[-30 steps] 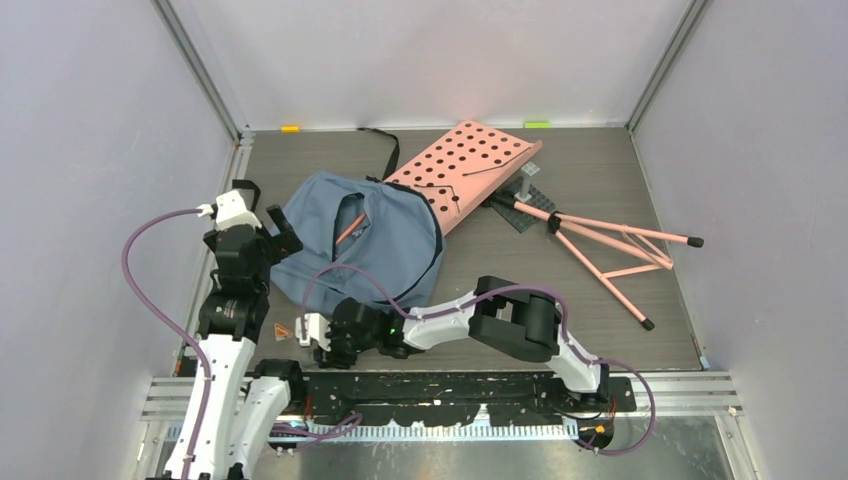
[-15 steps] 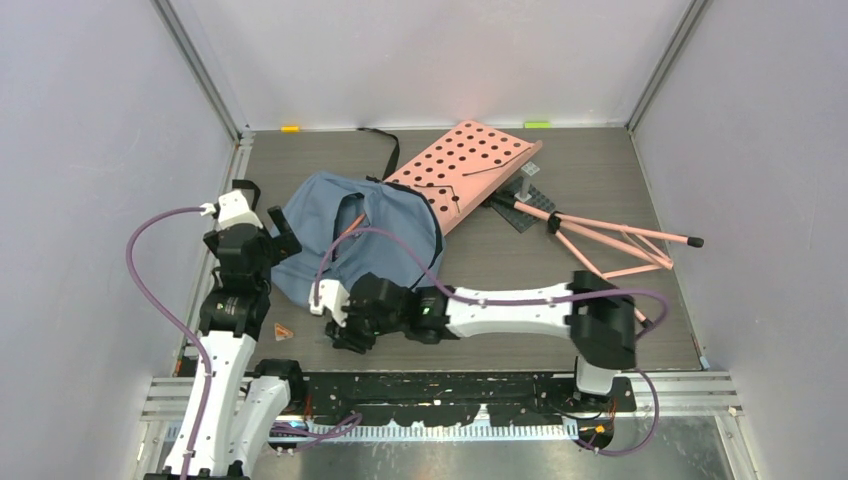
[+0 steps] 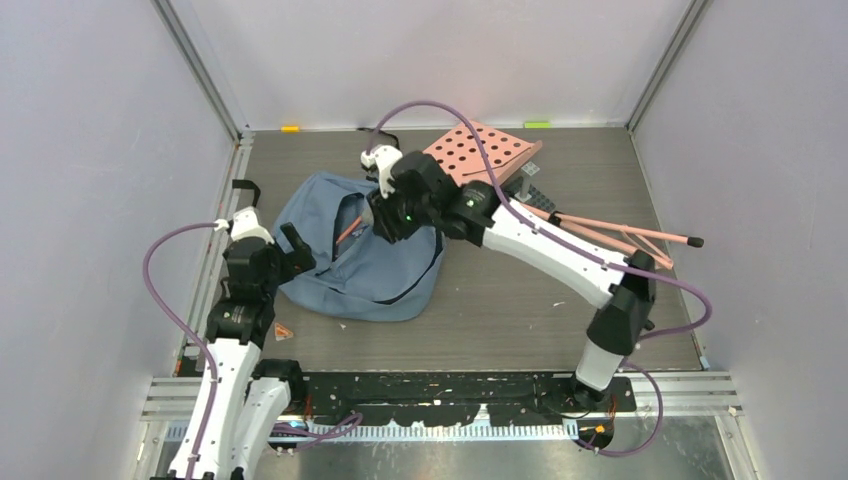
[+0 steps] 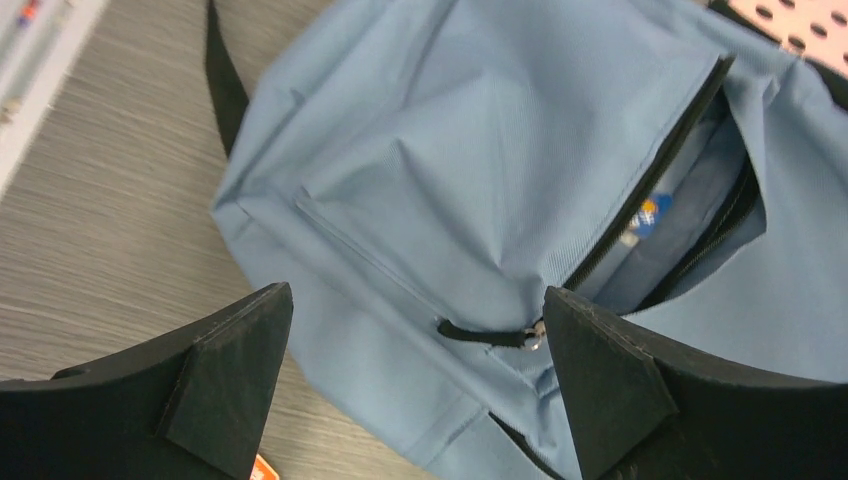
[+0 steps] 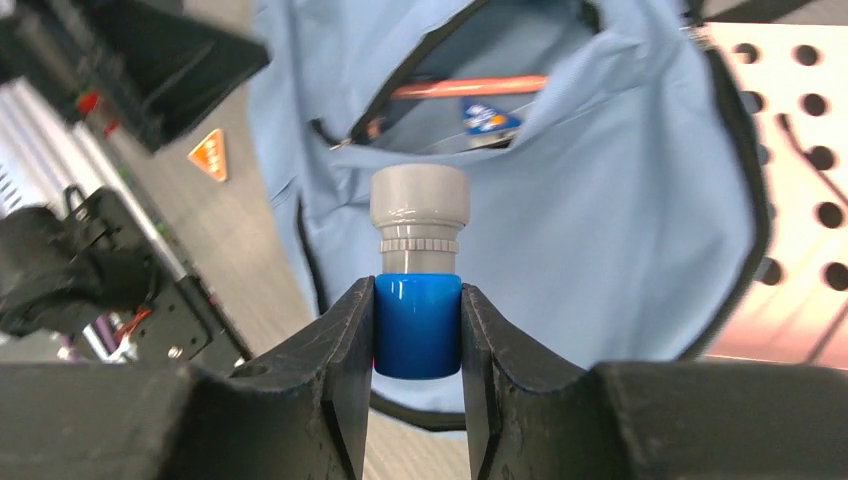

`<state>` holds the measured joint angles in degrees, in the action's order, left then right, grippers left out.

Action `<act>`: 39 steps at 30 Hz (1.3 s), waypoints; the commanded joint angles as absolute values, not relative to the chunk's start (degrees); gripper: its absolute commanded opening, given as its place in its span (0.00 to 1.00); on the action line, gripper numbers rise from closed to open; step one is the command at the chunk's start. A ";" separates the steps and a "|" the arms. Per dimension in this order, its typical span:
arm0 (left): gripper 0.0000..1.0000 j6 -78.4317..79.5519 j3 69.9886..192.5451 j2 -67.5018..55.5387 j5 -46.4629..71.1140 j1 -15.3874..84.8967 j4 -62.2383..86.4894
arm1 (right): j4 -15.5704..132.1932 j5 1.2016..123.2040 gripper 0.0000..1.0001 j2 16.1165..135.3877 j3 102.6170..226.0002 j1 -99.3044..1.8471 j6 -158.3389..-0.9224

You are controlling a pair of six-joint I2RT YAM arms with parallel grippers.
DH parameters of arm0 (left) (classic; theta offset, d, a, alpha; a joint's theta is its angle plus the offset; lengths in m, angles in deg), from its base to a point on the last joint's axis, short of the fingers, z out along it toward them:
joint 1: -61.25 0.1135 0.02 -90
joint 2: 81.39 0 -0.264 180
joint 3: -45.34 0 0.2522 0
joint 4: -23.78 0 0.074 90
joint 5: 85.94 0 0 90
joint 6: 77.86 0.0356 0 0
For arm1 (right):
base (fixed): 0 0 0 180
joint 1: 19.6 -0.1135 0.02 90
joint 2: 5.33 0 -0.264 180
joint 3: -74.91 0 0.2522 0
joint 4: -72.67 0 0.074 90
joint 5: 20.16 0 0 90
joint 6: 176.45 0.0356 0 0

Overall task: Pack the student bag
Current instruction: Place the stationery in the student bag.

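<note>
The student bag (image 3: pixel 360 268) lies flat at the left of the table, dusty blue, its black-edged zipper mouth (image 4: pixel 650 190) gaping. A pink pencil (image 5: pixel 470 87) and a blue label show inside. My right gripper (image 5: pixel 417 310) is shut on a blue stick with a grey cap (image 5: pixel 419 215), which it holds above the bag (image 5: pixel 620 230), just short of the opening. From above, this gripper (image 3: pixel 385 222) hangs over the bag's far part. My left gripper (image 4: pixel 415 340) stands wide open over the bag's near-left edge (image 4: pixel 400 230), with a black zipper pull (image 4: pixel 490 335) between its fingers, untouched.
A pink perforated board (image 3: pixel 485 148) lies against the bag's far right, with pink stand legs (image 3: pixel 610 240) spread over the right half. An orange triangle (image 3: pixel 283 331) sits by the left arm's base. A black strap (image 3: pixel 388 140) trails behind the bag. Walls close in on three sides.
My right arm has swung from the table's near edge up and back over the bag, carrying the blue stick. The left gripper has shifted slightly nearer and stayed open.
</note>
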<state>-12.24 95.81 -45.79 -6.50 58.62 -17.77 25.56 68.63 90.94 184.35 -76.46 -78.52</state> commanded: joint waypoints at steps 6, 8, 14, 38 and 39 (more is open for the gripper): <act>1.00 1.79 93.43 -42.87 5.33 58.37 -10.83 | 8.69 71.01 0.01 105.46 205.16 -72.19 -79.88; 1.00 7.61 93.65 -41.12 7.97 58.40 -10.96 | 7.92 70.76 0.00 107.59 207.98 -71.94 -80.09; 1.00 15.83 93.65 -37.89 8.81 58.42 -12.38 | 4.51 67.31 0.01 114.07 215.93 -71.68 -81.17; 0.98 24.10 91.43 -32.08 14.74 58.46 -9.07 | 1.36 67.27 0.02 128.76 233.64 -71.36 -83.06; 0.94 24.20 91.42 -32.10 15.52 58.55 -9.25 | 1.70 67.20 0.04 129.00 233.84 -71.30 -82.94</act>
<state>23.14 91.52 -31.15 12.18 58.62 -12.87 0.25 67.82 128.53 229.36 -71.61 -81.98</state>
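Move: The right hand holds the blue-capped bottle; the open pocket it is bound for lies about 14 cm ahead, 11 cm to its left and 20 cm below. The orange pencil already inside is 14 cm ahead, 12 cm left, 21 cm down. From the left hand, wide open and empty, the pocket's zip pull lies roughly 10 cm ahead, 11 cm right and 14 cm down; the triangle sticker is 10 cm back, 1 cm left and 18 cm down. Still pinching the bottle by its blue cap, the right hand carries it towards the open pocket, forward about 8 cm and down 9, drifting some 4 cm left and tipping steeper, until its pale end hangs over the mouth. The left hand, fingers wide open, sinks 8 cm and goes slightly right while turning clockwise about 35 degrees and rolling its left side up, coming close to the zip pull; contact can't be seen. ##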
